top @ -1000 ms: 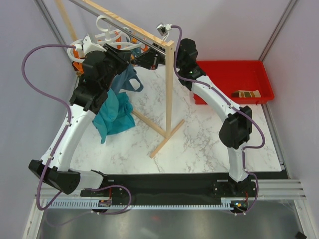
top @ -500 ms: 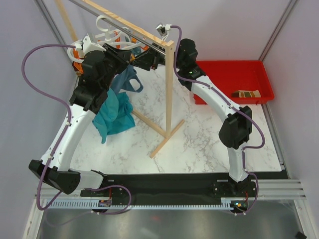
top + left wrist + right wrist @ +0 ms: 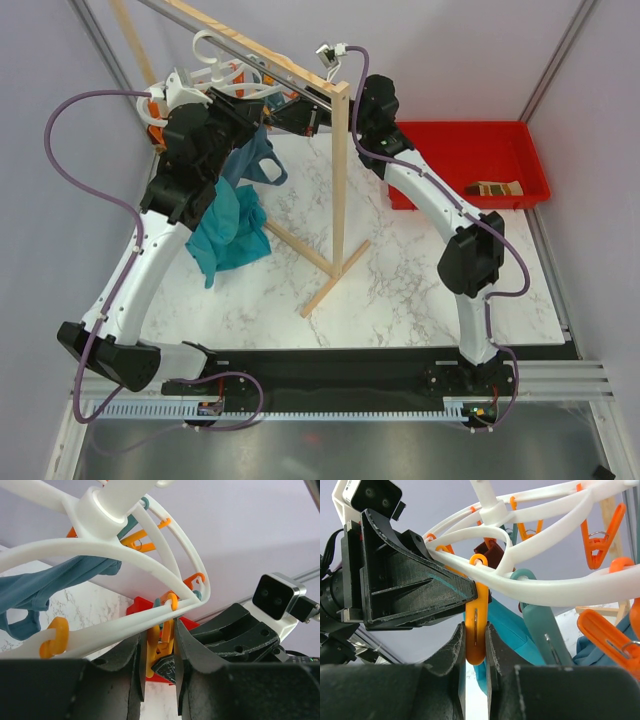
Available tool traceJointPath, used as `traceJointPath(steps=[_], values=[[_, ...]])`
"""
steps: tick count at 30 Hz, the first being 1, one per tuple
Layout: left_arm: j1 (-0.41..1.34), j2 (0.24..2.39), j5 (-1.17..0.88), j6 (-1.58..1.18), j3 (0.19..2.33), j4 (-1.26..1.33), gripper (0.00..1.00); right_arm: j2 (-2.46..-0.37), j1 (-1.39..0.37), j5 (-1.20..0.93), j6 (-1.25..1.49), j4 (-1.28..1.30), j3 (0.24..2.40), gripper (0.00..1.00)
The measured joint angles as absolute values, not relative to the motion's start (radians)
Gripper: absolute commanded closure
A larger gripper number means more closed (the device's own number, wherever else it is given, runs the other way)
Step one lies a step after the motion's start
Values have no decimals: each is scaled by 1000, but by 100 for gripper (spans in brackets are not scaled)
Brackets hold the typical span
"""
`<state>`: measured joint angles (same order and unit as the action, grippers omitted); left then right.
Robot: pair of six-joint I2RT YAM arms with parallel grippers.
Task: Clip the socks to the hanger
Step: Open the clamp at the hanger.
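Observation:
The white hanger (image 3: 215, 80) hangs from the metal rod at the back left, its rings carrying orange clips. My left gripper (image 3: 258, 115) and right gripper (image 3: 288, 118) meet at its near rim. In the left wrist view the left gripper (image 3: 160, 647) is shut on an orange clip (image 3: 161, 640), with the hanger's hub (image 3: 112, 505) above. Seen from the right wrist, the right gripper (image 3: 475, 635) pinches the lower end of an orange clip (image 3: 476, 645) under a white ring (image 3: 555, 592). One striped sock (image 3: 493, 188) lies in the red bin.
The wooden rack's post (image 3: 340, 180) and foot (image 3: 335, 280) stand mid-table. Teal cloths (image 3: 232, 225) hang below the hanger. The red bin (image 3: 520, 140) sits at the back right. A teal clip (image 3: 542, 625) and more orange clips (image 3: 600, 530) hang close by.
The right wrist has shifted slightly toward the back. The left arm and the hanger stay where they were.

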<state>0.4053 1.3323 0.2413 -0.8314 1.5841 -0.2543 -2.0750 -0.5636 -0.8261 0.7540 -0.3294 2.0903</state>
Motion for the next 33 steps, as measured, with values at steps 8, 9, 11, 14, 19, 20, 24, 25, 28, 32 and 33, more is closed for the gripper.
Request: traceJointPath(steps=[8, 9, 11, 14, 19, 20, 24, 25, 28, 32, 33], values=[[404, 1329, 235, -831, 1580, -246, 98, -2085, -562, -838, 788, -351, 2099, 74], [404, 1327, 236, -831, 1578, -244, 98, -2091, -562, -841, 792, -356, 2106, 75], [401, 1326, 235, -831, 1576, -243, 98, -2100, -563, -845, 801, -365, 2114, 90], [399, 1326, 236, -831, 1573, -239, 98, -2112, -562, -850, 816, -376, 2122, 100], [396, 1325, 235, -831, 1567, -233, 45, -2124, -561, -859, 813, -367, 2142, 100], [395, 1324, 233, -833, 1566, -244, 39, -2124, -561, -854, 805, -361, 2144, 100], [399, 1323, 225, -849, 1566, -261, 35, -2124, -567, -857, 757, -320, 2156, 100], [399, 1324, 225, -851, 1566, -265, 34, -2124, -569, -857, 743, -308, 2159, 100], [400, 1331, 226, -861, 1581, -294, 35, -2123, -576, -855, 674, -242, 2183, 100], [399, 1358, 230, -866, 1628, -343, 37, -2121, -581, -837, 587, -189, 2194, 100], [399, 1364, 232, -867, 1635, -354, 38, -2119, -582, -831, 566, -176, 2194, 100]])
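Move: The orange clamp on the hanger's near-right edge is already between both hands' fingers, at the left hand's point and at the right's. From the left hand, a teal clamp hangs about 3 cm ahead, level sideways, and another orange clamp sits roughly 3 cm back and 5 cm to the left. The hanger's hub is some 9 cm left, 4 cm ahead and 4 cm above. Left fingers open off the orange clamp, sinking about 1 cm; right keeps its pinch, easing left and down. ##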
